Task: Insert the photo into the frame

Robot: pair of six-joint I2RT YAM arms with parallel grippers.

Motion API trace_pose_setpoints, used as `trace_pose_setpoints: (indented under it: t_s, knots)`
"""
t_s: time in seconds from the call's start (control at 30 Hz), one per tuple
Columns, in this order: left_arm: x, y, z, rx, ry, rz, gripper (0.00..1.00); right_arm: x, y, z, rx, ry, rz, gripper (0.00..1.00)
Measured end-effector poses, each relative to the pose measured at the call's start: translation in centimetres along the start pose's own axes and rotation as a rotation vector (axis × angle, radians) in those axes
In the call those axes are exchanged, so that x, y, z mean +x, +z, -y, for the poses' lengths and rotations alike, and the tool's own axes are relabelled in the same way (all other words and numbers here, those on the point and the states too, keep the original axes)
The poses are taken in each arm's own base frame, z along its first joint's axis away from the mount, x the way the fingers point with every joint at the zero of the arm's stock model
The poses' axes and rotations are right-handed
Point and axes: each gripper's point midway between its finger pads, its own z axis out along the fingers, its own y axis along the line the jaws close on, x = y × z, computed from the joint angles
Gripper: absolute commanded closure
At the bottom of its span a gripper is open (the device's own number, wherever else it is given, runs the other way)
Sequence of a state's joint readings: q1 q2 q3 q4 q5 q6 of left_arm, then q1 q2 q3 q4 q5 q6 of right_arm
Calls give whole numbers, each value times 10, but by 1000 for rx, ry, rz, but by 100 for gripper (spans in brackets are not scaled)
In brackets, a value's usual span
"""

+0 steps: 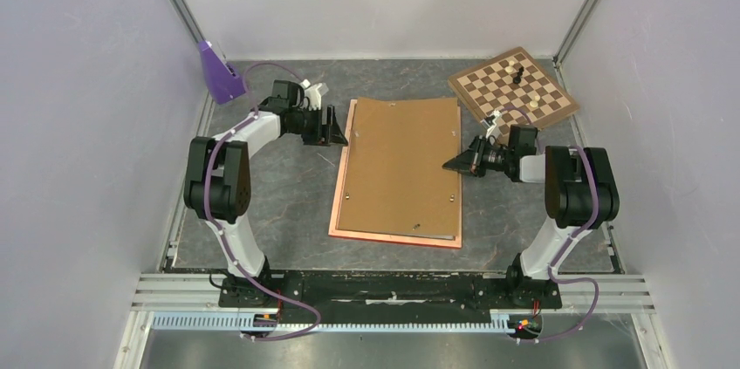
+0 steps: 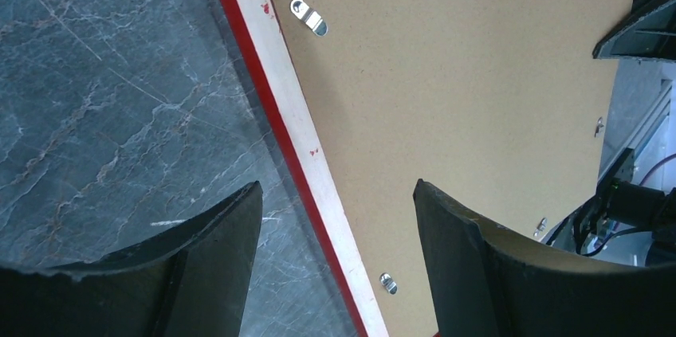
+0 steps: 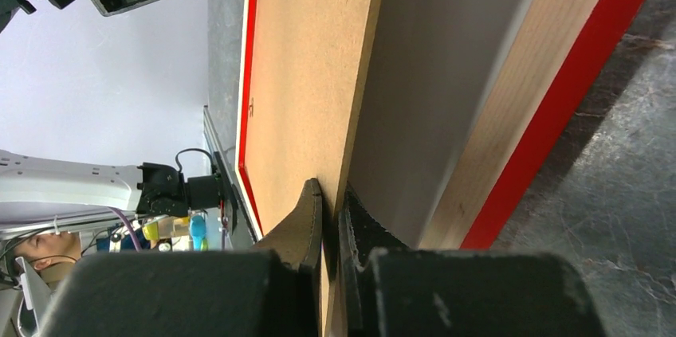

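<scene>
The orange-red frame [image 1: 393,239] lies face down mid-table, its red rim [image 2: 275,126] and pale back edge close under my left wrist. A brown backing board [image 1: 401,164] with small metal clips [image 2: 308,16] covers it. My right gripper [image 1: 451,163] is shut on the board's right edge [image 3: 311,66], its jaws [image 3: 331,193] pinching the thin board, which is raised slightly off the frame [image 3: 550,114]. My left gripper [image 1: 336,127] is open, its fingers [image 2: 336,193] straddling the frame's left rim without touching it. The photo is hidden; a pale grey surface shows beneath the lifted board.
A brown chessboard [image 1: 513,85] with a few pieces sits at the back right, just behind my right arm. A purple block [image 1: 218,72] stands at the back left by the wall. White walls enclose the dark marbled table [image 1: 279,203] on three sides.
</scene>
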State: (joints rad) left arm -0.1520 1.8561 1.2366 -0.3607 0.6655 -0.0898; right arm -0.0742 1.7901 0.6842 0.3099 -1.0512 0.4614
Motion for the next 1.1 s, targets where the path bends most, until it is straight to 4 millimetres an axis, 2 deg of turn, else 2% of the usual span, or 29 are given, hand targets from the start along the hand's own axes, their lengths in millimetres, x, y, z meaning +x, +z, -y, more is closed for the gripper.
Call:
trace_pose_setpoints:
  t_s: [0.2,0.63,0.93,1.1]
  knots:
    - [2,5,2,-4,14,0,24,4,2,3,14,1,-10,100]
    - [18,17,3,-3,10,-42,24,7,4,10,59,-23,-25,93]
    - [20,18,2,-14,13,-46,24,12,7,19,109,-55,-39,77]
    - [20,18,2,-15,12,-47,24,10,7,17,121,-110,-42,68]
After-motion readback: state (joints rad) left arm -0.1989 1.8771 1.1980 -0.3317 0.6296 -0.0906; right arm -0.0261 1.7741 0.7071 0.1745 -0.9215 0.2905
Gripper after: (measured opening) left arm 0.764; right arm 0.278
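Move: The right hand still pinches the board's right edge. The frame's right rail lies about 3 cm to its right and 3 below, the board's middle some 11 cm left and 2 below, and the chessboard around 20 ahead and 17 right. The left hand, empty and open, has the frame's left rail about 3 cm right, 1 ahead and 5 below, with the board's middle roughly 16 right, 7 back and 4 below. Still pinching the brown board's right edge, the right hand lowers it about 2 cm towards the frame, fingertips tipping some 10 degrees further down, then parts its fingers to about a quarter open around the edge. The left hand, open and clear, sinks about 2 cm towards the left rail, easing slightly back and right. ##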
